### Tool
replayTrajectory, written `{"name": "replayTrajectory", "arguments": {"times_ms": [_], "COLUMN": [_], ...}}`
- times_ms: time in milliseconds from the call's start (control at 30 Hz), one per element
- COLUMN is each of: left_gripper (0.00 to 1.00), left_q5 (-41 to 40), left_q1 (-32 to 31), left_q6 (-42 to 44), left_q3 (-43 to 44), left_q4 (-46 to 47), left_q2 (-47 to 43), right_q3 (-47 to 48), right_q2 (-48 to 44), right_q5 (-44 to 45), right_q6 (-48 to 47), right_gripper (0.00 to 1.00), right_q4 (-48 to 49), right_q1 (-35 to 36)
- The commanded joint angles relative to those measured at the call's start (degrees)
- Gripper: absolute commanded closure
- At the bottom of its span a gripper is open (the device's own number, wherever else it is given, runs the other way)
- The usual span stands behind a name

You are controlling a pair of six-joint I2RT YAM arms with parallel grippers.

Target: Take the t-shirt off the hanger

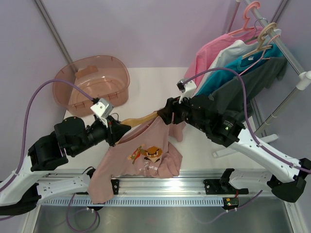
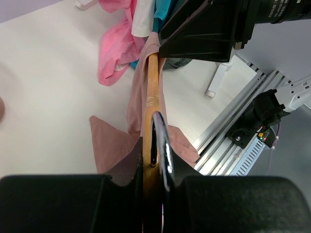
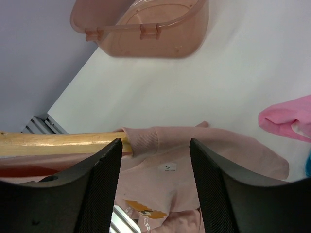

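Observation:
The mauve-pink t-shirt (image 1: 146,158) with a cartoon print hangs skewed from the wooden hanger (image 1: 140,119), its hem draped over the table's front edge. Both hanger arms still reach into the shirt. My left gripper (image 1: 114,130) is shut on the hanger (image 2: 151,97) beside its metal hook (image 2: 163,145). My right gripper (image 1: 168,114) is open, with the jaws wide on either side of the collar and the hanger's end (image 3: 58,143). Between its fingers (image 3: 104,179) a size label shows on the shirt (image 3: 214,160). The shirt also shows below the hanger in the left wrist view (image 2: 112,143).
A translucent pink basket (image 1: 92,85) stands at the back left. A clothes rack (image 1: 291,63) at the back right carries a brighter pink garment (image 1: 214,51), teal and dark shirts, and pink plastic hangers (image 1: 252,14). A metal rail (image 1: 160,187) runs along the front edge.

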Motion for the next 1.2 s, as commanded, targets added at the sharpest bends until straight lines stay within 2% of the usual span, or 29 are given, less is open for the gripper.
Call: {"name": "replayTrajectory", "arguments": {"times_ms": [0,200,300,433,533,733,900,1100,1167], "left_gripper": [1.0,1.0,1.0,1.0,1.0,1.0,1.0,1.0,1.0], "left_q5": [-1.94,-1.85,-1.24,-0.88,-0.97,-0.36,-1.15,1.13,5.06], "left_q1": [0.04,-0.05,-0.05,-0.05,-0.05,-0.05,-0.05,0.04,-0.05], "left_q6": [-1.1,-1.1,-1.19,-1.45,-1.28,-1.1,-0.67,0.47,0.83], "left_q3": [0.91,1.17,0.65,-0.23,-0.85,-1.72,-1.9,-0.41,-1.81], "left_q4": [5.56,5.65,6.18,7.14,7.94,8.2,8.11,9.43,12.15], "left_q2": [0.14,0.5,0.5,0.15,-0.99,-5.38,-8.82,-12.85,-14.35], "right_q3": [-0.75,-0.92,-1.36,-0.14,0.22,1.35,3.3,-3.29,-3.74], "right_q2": [0.18,1.94,2.37,4.04,5.1,4.22,6.16,5.19,6.41], "right_q5": [-2.1,-1.59,-0.53,0.96,1.4,18.25,23.11,11.18,6.17], "right_q6": [0.64,0.29,0.47,0.91,0.56,-1.02,-1.47,0.65,-0.23], "right_gripper": [0.37,0.39,0.47,1.0,1.0,1.0,1.0,1.0,1.0], "right_q4": [2.87,3.23,4.54,4.37,3.67,0.6,-1.61,3.92,5.51], "right_q1": [0.01,-0.08,-0.08,-0.07,-0.07,-0.08,-2.09,-11.05,-11.59]}}
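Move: The pink shirt's shoulder edge that the right hand's open fingers are about to take lies some 3 cm below that hand, about 2 cm to its left and 1 cm ahead. The hanger's far end is still under that cloth, about 3 cm left, 1 cm back and 3 cm below the hand; the hook is roughly 19 cm left and 4 cm back, about level in height. From the left hand, which already grips the hanger, the edge is about 17 cm right, 11 cm ahead and 5 cm lower. Down by about 3 cm and slightly left goes the right hand, shutting its fingers on the shirt's shoulder edge, then forward some 5 cm and to the right, turning a little clockwise, to draw the cloth off the hanger's end. Late on, the left hand, keeping its grip, pulls the hanger left and up a few centimetres and slightly back, tipping its fingers up. ##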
